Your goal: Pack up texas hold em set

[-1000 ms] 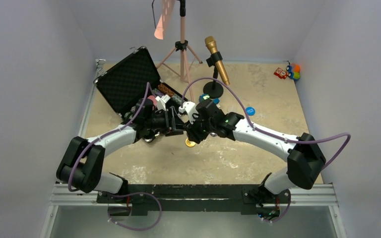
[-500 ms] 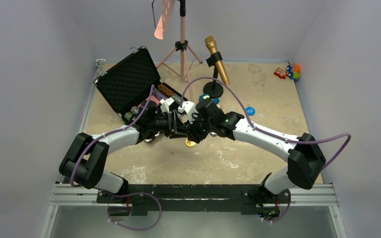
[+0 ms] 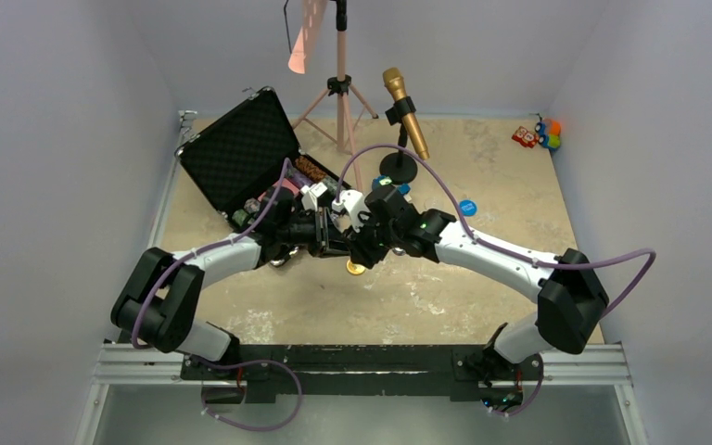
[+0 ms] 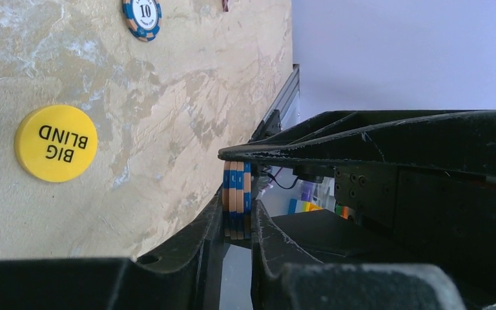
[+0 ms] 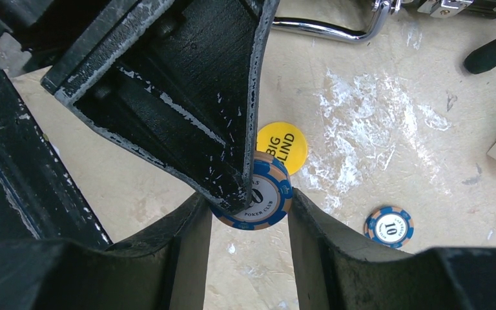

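Observation:
A small stack of blue-and-tan poker chips (image 4: 237,200) stands on edge between my left gripper's (image 4: 237,223) fingers, which press on its faces. In the right wrist view my right gripper (image 5: 250,213) closes on the rim of the same stack (image 5: 265,201), with a left finger lying over it. The two grippers meet above the table centre (image 3: 341,243). Below them lie a yellow BIG BLIND button (image 5: 283,145) and a loose blue 10 chip (image 5: 389,227). The black briefcase (image 3: 241,153) stands open at the back left. A blue button (image 3: 467,208) lies to the right.
A gold microphone on its stand (image 3: 406,116) and a tripod (image 3: 340,93) stand behind the grippers. Toy blocks (image 3: 538,135) sit in the far right corner. The briefcase's chrome handle (image 5: 329,29) lies just beyond the chips.
The left arm has swung right and brought its gripper up against the right gripper. In the last half second almost nothing has moved.

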You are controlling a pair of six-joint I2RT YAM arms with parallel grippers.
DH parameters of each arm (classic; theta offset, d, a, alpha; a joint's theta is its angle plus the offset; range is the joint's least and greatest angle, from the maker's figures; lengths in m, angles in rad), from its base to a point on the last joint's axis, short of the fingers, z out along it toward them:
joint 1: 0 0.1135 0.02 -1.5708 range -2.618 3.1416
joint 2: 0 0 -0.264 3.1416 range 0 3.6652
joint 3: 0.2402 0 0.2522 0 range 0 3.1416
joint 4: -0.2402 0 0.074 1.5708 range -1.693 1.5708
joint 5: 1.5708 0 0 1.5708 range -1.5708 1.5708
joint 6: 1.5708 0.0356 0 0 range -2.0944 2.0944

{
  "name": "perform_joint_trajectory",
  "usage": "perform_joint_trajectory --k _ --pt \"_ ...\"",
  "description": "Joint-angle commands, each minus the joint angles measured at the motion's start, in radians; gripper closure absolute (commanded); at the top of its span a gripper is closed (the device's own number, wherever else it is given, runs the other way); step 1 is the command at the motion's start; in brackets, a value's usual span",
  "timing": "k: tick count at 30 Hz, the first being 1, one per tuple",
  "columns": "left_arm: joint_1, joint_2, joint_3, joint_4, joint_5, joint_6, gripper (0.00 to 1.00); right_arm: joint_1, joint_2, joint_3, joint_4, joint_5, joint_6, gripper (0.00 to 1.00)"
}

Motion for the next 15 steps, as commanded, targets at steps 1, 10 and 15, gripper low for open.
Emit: perform_joint_trajectory --k 1,10,15 --pt "-0.007 -0.037 0.055 -0.061 0.032 0.067 1.0 0.001 -0.048 0.024 0.06 0.029 -0.001 0.57" --pt "0.011 -0.22 0.231 -0.501 -0.138 0.305 1.0 -0.004 -0.133 0.05 0.088 -0.051 0.031 0.18" --pt "0.077 -0.34 0.315 -0.662 -0.227 0.425 1.0 -0.058 -0.216 0.052 0.158 -0.223 0.114 0.1"
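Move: The stack of blue chips sits between both hands' pads. From my left hand, the open chip case's tray centres about 12 cm ahead and 12 cm left, 8 cm below. The case handle is roughly 5 cm ahead and 6 cm left; the yellow Big Blind lies 2 cm back and 2 cm right, 10 cm down. From my right hand the stack is right at the fingertips, and the loose 10 chip is about 13 cm right, 3 cm ahead, 10 cm below. I finish the handover: my right fingers spread wide and let go of the chips' rims while my left hand keeps its pinch on the stack's flat faces. Both hands lift almost straight up, the left about 7 cm, quickening, then easing left as it rolls some 15 degrees; the right rises about 6 cm, its fingertips tilting up. ##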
